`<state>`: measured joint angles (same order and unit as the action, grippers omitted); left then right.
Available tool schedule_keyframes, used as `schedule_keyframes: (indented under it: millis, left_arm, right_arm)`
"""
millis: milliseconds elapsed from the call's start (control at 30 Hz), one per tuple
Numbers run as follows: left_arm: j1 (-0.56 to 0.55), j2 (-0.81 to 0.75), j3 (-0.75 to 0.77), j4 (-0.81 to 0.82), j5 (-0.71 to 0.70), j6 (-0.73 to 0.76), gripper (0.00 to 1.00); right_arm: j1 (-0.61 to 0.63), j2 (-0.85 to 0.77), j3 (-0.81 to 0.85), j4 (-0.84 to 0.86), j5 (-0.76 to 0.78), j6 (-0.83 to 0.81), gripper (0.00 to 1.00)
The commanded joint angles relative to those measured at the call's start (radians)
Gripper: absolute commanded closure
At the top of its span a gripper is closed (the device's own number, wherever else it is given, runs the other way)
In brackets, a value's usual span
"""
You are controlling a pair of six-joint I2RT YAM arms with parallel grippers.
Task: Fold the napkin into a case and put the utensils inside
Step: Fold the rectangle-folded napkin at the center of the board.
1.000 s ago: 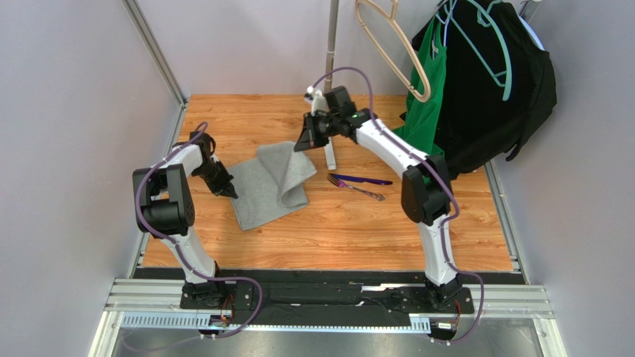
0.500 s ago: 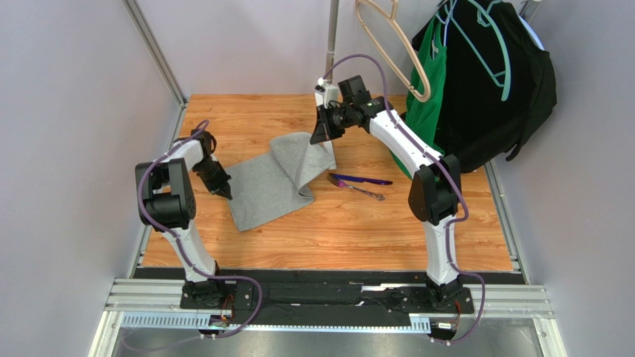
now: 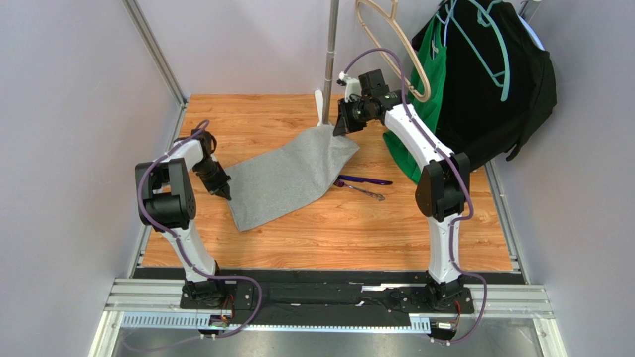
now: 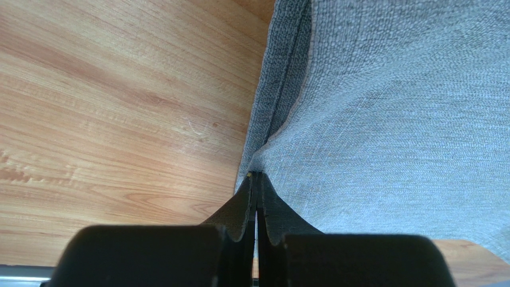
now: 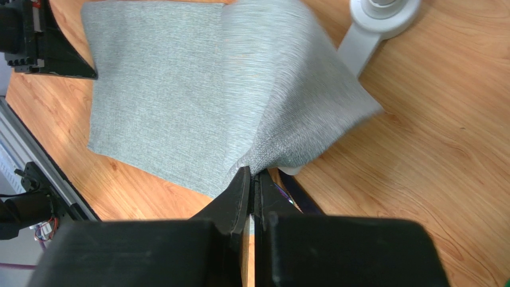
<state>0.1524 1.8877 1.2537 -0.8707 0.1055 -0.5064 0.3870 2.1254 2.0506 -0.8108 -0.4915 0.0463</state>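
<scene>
The heather-grey napkin (image 3: 287, 178) is stretched across the wooden table from left to far right. My left gripper (image 3: 222, 192) is shut on its left edge, low on the table; its pinch shows in the left wrist view (image 4: 256, 177) against the cloth (image 4: 389, 119). My right gripper (image 3: 342, 128) is shut on the far right corner and holds it lifted; in the right wrist view (image 5: 254, 173) the cloth (image 5: 179, 89) hangs down from it. The utensils lie right of the napkin: a dark purple straight piece (image 3: 369, 181) and a silvery fork (image 3: 365, 191), its head partly under the cloth.
A white stand foot (image 3: 320, 104) with a grey pole (image 3: 329, 44) rises behind the napkin. Green (image 3: 426, 104) and black (image 3: 492, 82) garments hang on hangers at the back right. Grey walls close in on both sides.
My right gripper has moved right and back with the napkin's corner, unfolding the doubled cloth into one spread sheet. The left gripper keeps its hold and has barely moved.
</scene>
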Motion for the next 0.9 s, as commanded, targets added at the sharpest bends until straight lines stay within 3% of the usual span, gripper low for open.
schedule_keyframes:
  millis: [0,467,867]
  left_arm:
    - [0.004,-0.015,0.006,-0.004,-0.001,0.020,1.00]
    - [0.003,-0.027,-0.005,0.013,0.039,0.011,1.00]
    - [0.003,-0.042,-0.013,0.013,0.037,0.011,1.00]
  right_arm:
    - [0.004,-0.030,0.046,0.015,-0.019,-0.017,1.00]
    - [0.177,0.018,-0.032,0.202,-0.128,0.179,1.00]
    - [0.308,0.155,0.017,0.335,-0.187,0.362,1.00]
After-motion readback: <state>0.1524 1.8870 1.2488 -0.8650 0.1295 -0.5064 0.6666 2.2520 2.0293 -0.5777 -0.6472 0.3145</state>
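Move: Ahead of nothing but its own folded cloth, the right hand already grips the napkin's right end in the air; the napkin's left edge lies about 31 cm to its left, 14 cm back and 16 cm below. On the board, the pole foot stands some 8 cm ahead and 3 cm left, the knife roughly 8 cm back and 9 cm right, the fork 12 cm back and 7 cm right. The left hand is at that left edge, its middle about 1 cm right and 1 cm below. Sweeping left and back after a brief pause, the right hand carries the still-pinched napkin end about 16 cm left and 8 cm back, over the flat cloth towards the pinned left edge. It rises slightly, then sinks about 4 cm, turning counter-clockwise and tipping down some 10 degrees each. The closed left fingers stay put, keeping the left end down. ##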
